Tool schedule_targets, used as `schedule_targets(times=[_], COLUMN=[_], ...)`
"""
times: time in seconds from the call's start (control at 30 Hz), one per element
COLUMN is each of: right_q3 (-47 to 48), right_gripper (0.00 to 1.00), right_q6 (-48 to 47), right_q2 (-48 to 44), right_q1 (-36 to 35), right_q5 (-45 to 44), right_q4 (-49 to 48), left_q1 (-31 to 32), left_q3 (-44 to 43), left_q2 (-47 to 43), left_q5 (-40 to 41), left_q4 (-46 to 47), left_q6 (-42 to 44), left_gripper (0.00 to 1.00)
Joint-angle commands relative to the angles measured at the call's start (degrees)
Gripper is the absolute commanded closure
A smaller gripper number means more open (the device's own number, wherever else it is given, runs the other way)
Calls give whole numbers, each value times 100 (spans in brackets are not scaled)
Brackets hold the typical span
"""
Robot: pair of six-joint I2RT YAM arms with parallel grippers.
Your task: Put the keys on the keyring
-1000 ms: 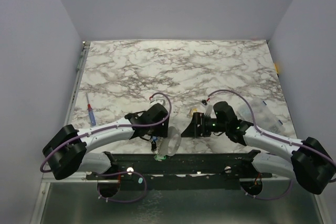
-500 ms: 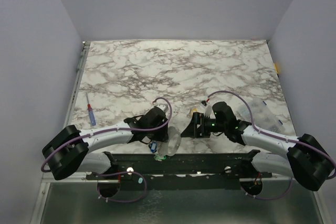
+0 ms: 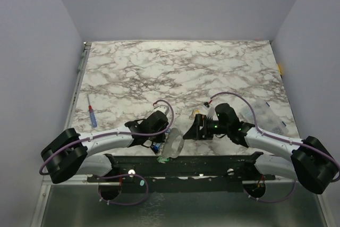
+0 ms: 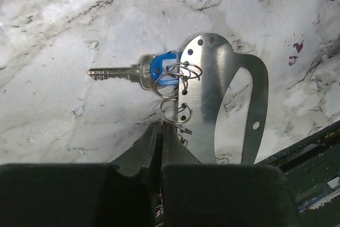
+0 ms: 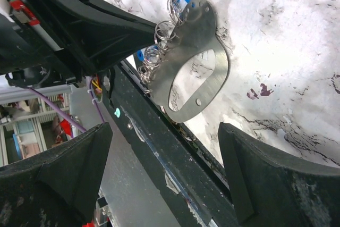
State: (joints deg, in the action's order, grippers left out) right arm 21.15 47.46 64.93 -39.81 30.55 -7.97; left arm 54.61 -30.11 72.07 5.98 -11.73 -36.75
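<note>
A blue-headed key (image 4: 139, 72) lies flat on the marble, threaded on a split ring (image 4: 177, 73) of the keyring, a flat D-shaped metal plate (image 4: 208, 99) with holes along its edge. A second ring (image 4: 176, 114) hangs lower on that plate. My left gripper (image 4: 161, 127) is shut, its tips touching this lower ring's edge; whether the wire is pinched I cannot tell. My right gripper (image 5: 170, 184) stands wide open over the marble, just short of the plate (image 5: 204, 41). A yellow key (image 3: 195, 112) and a green tag (image 3: 161, 159) show from above.
A red-and-blue pen-like stick (image 3: 92, 115) lies near the left table edge. A clear plastic bag (image 3: 268, 118) sits at the right. The black front rail (image 5: 154, 147) runs directly under the plate's near end. Grey walls close in both sides.
My left gripper has gone from open to shut and slid a little toward the near edge, onto the rings. The right arm has barely moved.
</note>
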Motion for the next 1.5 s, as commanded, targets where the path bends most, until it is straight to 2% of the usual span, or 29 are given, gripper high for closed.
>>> schedule_targets(times=[0.0,0.17,0.37,0.53,0.73,0.87,0.97,1.0,1.03,1.13,1.27,1.4,1.47], right_q3=[58,295,364,450,439,285,133,47,-1,-140,-518,-684,-691], right_gripper=[9,9,9,9,8,6,5,5,5,5,6,7,9], right_q6=[-131,-363,-452,-476,-692,-597,-444,-339,-244,169,1004,1813,2053], right_q2=[-5,71,70,-145,-162,-95,55,134,248,681,1254,2132,2716], right_q1=[-43,-44,-41,-44,-38,-41,-46,-52,-50,-68,-412,-858,-946], right_q5=[37,4,-80,-318,183,349,525,516,469,223,-207,-552,-535], right_q4=[189,458,475,474,170,46,-238,-358,-431,-678,-1547,-2821,-3575], left_q1=[41,50,53,22,2,-20,-12,-5,-3,103,218,217,203], left_q3=[42,32,261,41,-44,-209,-202,-180,-146,38,548,1541,2047], left_q2=[-296,-524,-1192,-1411,-1628,-1694,-1690,-1657,-1608,-1463,-1559,-1915,-1900], left_q5=[379,373,574,816,619,681,629,585,501,280,232,-378,-514], left_q4=[62,96,384,533,684,-249,-1053,-1284,-1450,-1606,-1273,94,884], left_q6=[96,96,-138,-427,-863,-975,-1158,-1218,-1254,-1433,-1745,-2032,-2189], left_gripper=[100,100,100,100,100,98,53,43,38,33,21,8,7])
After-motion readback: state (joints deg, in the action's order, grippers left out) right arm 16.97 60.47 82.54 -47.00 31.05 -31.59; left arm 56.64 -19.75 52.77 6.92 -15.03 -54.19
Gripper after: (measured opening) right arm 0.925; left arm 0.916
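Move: The keyring, the flat metal plate with wire rings along its edge, has its middle some 5 cm to the right of the left hand, about 1 cm back and 2 cm lower. The blue-headed key lies about 6 cm straight ahead of that hand; the blue tag is some 4 cm back and 1 cm left, the green tag roughly 9 cm straight back. From the right hand the keyring lies about 8 cm left, level fore and aft, and 7 cm below. At the keyring's ringed edge the left fingers, already shut, rise about 9 cm, drifting forward, then spring wide open at the top and swing back, down and somewhat left to its ringed side. The open right hand, after a small rise, dips back and reaches left towards the keyring's handle side, some 5 cm, tipping slightly downward. ##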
